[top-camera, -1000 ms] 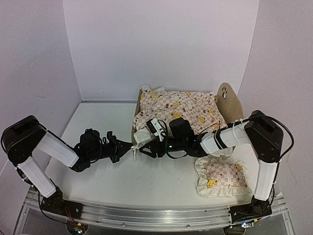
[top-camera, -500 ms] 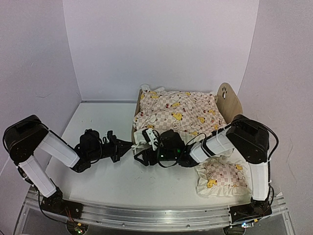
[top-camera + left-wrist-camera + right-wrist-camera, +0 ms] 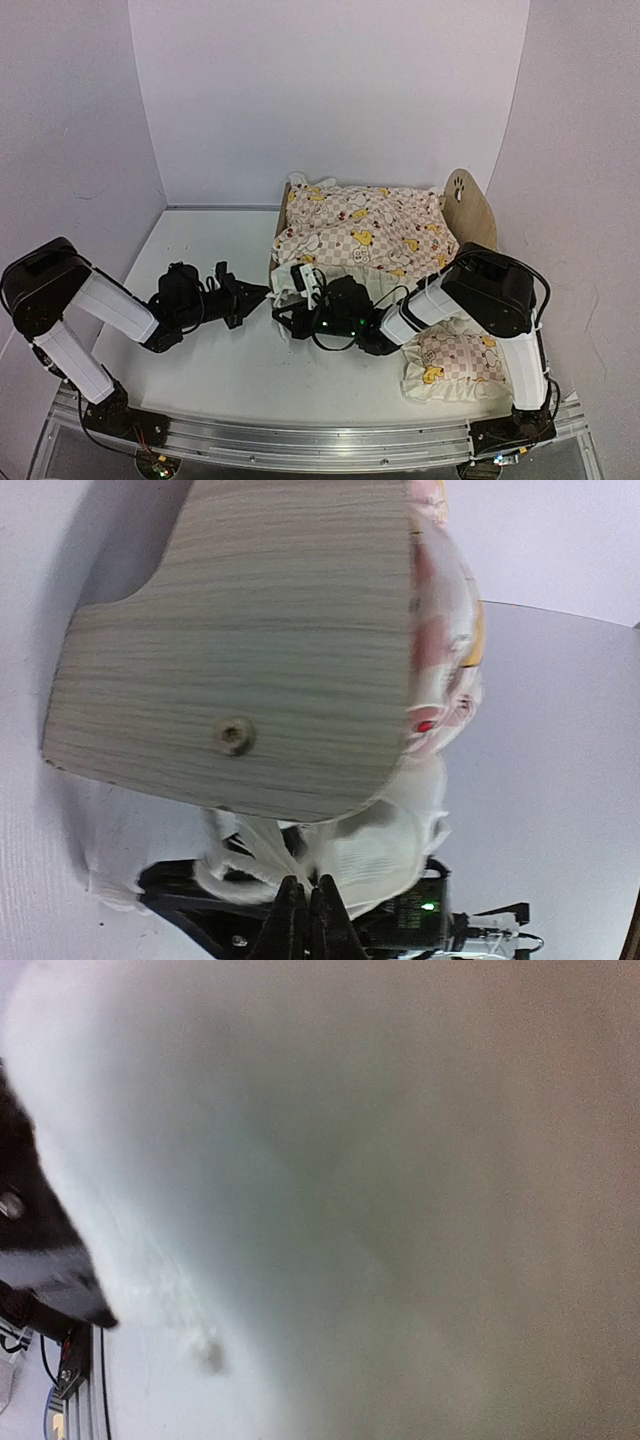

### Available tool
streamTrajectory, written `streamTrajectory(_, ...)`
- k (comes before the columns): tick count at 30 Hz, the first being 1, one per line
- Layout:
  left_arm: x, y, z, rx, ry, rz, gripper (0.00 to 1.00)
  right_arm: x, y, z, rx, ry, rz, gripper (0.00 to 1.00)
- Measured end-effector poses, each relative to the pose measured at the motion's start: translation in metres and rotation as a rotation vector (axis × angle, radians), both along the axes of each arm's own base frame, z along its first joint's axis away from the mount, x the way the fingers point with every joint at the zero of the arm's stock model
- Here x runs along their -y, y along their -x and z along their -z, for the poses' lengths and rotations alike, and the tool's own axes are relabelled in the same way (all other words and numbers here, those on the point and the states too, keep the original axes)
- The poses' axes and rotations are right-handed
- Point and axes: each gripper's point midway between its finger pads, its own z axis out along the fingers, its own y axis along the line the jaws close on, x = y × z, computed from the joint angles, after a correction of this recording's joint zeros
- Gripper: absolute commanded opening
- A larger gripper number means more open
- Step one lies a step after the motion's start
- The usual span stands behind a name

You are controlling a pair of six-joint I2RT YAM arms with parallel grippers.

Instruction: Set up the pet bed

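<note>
The pet bed [image 3: 468, 205] stands at the back centre, its paw-print headboard on the right. A frilled cartoon-print quilt [image 3: 365, 225] covers it. My left gripper [image 3: 262, 293] is raised above the table at the bed's near left corner. In the left wrist view its tips [image 3: 307, 895] are shut on the quilt's white frill [image 3: 390, 850], just below the wooden footboard [image 3: 240, 650]. My right gripper [image 3: 290, 295] reaches left along the bed's near side to the same corner. Blurred white cloth [image 3: 350, 1160] fills the right wrist view and hides its fingers, so I cannot see whether they hold anything.
A small matching frilled pillow [image 3: 455, 360] lies on the table at the near right, beside the right arm's base. White walls close in at the back and both sides. The metal rail [image 3: 300, 440] runs along the near edge.
My right arm has slid left along the bed's near side, folding in closer to the quilt's corner. The left gripper has shifted slightly back and stays shut on the frill.
</note>
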Motion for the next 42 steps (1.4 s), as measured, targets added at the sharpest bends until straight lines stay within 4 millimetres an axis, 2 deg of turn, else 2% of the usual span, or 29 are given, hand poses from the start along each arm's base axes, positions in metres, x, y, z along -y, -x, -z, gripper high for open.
streamTrajectory(2, -0.003, -0.003, -0.018, 0.079, -0.01, -0.008, 0.0, 0.007, 0.003, 0.011, -0.021, 0.017, 0.016, 0.0)
streamTrajectory(4, -0.004, -0.011, -0.045, 0.179, -0.029, -0.021, 0.0, 0.013, 0.003, 0.019, -0.036, 0.037, 0.032, 0.0)
streamTrajectory(7, -0.001, -0.028, -0.08, 0.311, -0.064, -0.032, 0.0, 0.015, -0.003, 0.016, -0.027, 0.03, 0.068, 0.0)
streamTrajectory(10, -0.006, -0.048, -0.095, 0.386, -0.125, -0.061, 0.0, 0.017, -0.013, 0.012, -0.016, 0.032, 0.117, 0.0)
streamTrajectory(15, -0.019, -0.076, -0.106, 0.489, -0.284, -0.097, 0.0, 0.023, -0.024, 0.013, -0.008, 0.055, 0.189, 0.0)
streamTrajectory(20, -0.031, -0.083, -0.102, 0.549, -0.463, -0.117, 0.0, 0.026, -0.03, 0.013, -0.001, 0.068, 0.223, 0.0)
streamTrajectory(24, -0.045, -0.063, -0.101, 0.562, -0.497, -0.11, 0.0, 0.025, -0.03, 0.012, 0.009, 0.075, 0.222, 0.0)
streamTrajectory(25, -0.049, -0.057, -0.099, 0.561, -0.495, -0.109, 0.0, 0.025, -0.029, 0.011, 0.011, 0.08, 0.215, 0.06)
streamTrajectory(26, -0.055, -0.048, -0.093, 0.552, -0.492, -0.108, 0.0, 0.024, -0.027, 0.011, 0.012, 0.089, 0.201, 0.17)
streamTrajectory(27, -0.062, -0.038, -0.082, 0.538, -0.492, -0.106, 0.01, 0.023, -0.024, 0.011, 0.01, 0.098, 0.187, 0.22)
streamTrajectory(29, -0.071, -0.026, -0.065, 0.506, -0.492, -0.108, 0.17, 0.023, -0.013, 0.014, -0.008, 0.137, 0.144, 0.31)
streamTrajectory(31, -0.083, -0.014, -0.034, 0.45, -0.514, -0.106, 0.33, 0.026, 0.006, 0.017, -0.031, 0.186, 0.088, 0.42)
streamTrajectory(32, -0.087, -0.009, -0.021, 0.425, -0.532, -0.098, 0.47, 0.029, 0.015, 0.017, -0.042, 0.203, 0.068, 0.48)
streamTrajectory(33, -0.092, -0.004, -0.005, 0.39, -0.55, -0.093, 0.65, 0.037, 0.029, 0.016, -0.045, 0.228, 0.048, 0.54)
streamTrajectory(35, -0.101, 0.006, 0.02, 0.335, -0.595, -0.079, 0.72, 0.063, 0.055, 0.011, -0.052, 0.287, 0.025, 0.62)
streamTrajectory(37, -0.108, 0.012, 0.033, 0.304, -0.634, -0.078, 0.76, 0.087, 0.071, -0.005, -0.038, 0.343, 0.027, 0.66)
streamTrajectory(39, -0.11, 0.014, 0.027, 0.325, -0.647, -0.089, 0.8, 0.107, 0.068, -0.026, -0.006, 0.382, 0.066, 0.67)
streamTrajectory(41, -0.104, 0.017, 0.012, 0.39, -0.65, -0.098, 0.82, 0.13, 0.051, -0.048, 0.015, 0.415, 0.139, 0.68)
streamTrajectory(42, -0.094, 0.021, 0.005, 0.428, -0.649, -0.079, 0.82, 0.145, 0.039, -0.056, 0.016, 0.429, 0.184, 0.7)
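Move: The ties' crossing at the bed's near left corner lies about 4 cm right of the left hand, 1 cm ahead and 2 cm lower; from the right hand it is some 5 cm ahead, 1 cm right and 3 cm higher. The bed's left end panel is centred about 10 cm ahead of the left hand and 2 cm to its right. The patterned quilt's middle lies some 19 cm ahead of the right hand and 20 cm to its right. Left hand draws its tie about 10 cm up and forward, then returns; both open, parting left and right. ##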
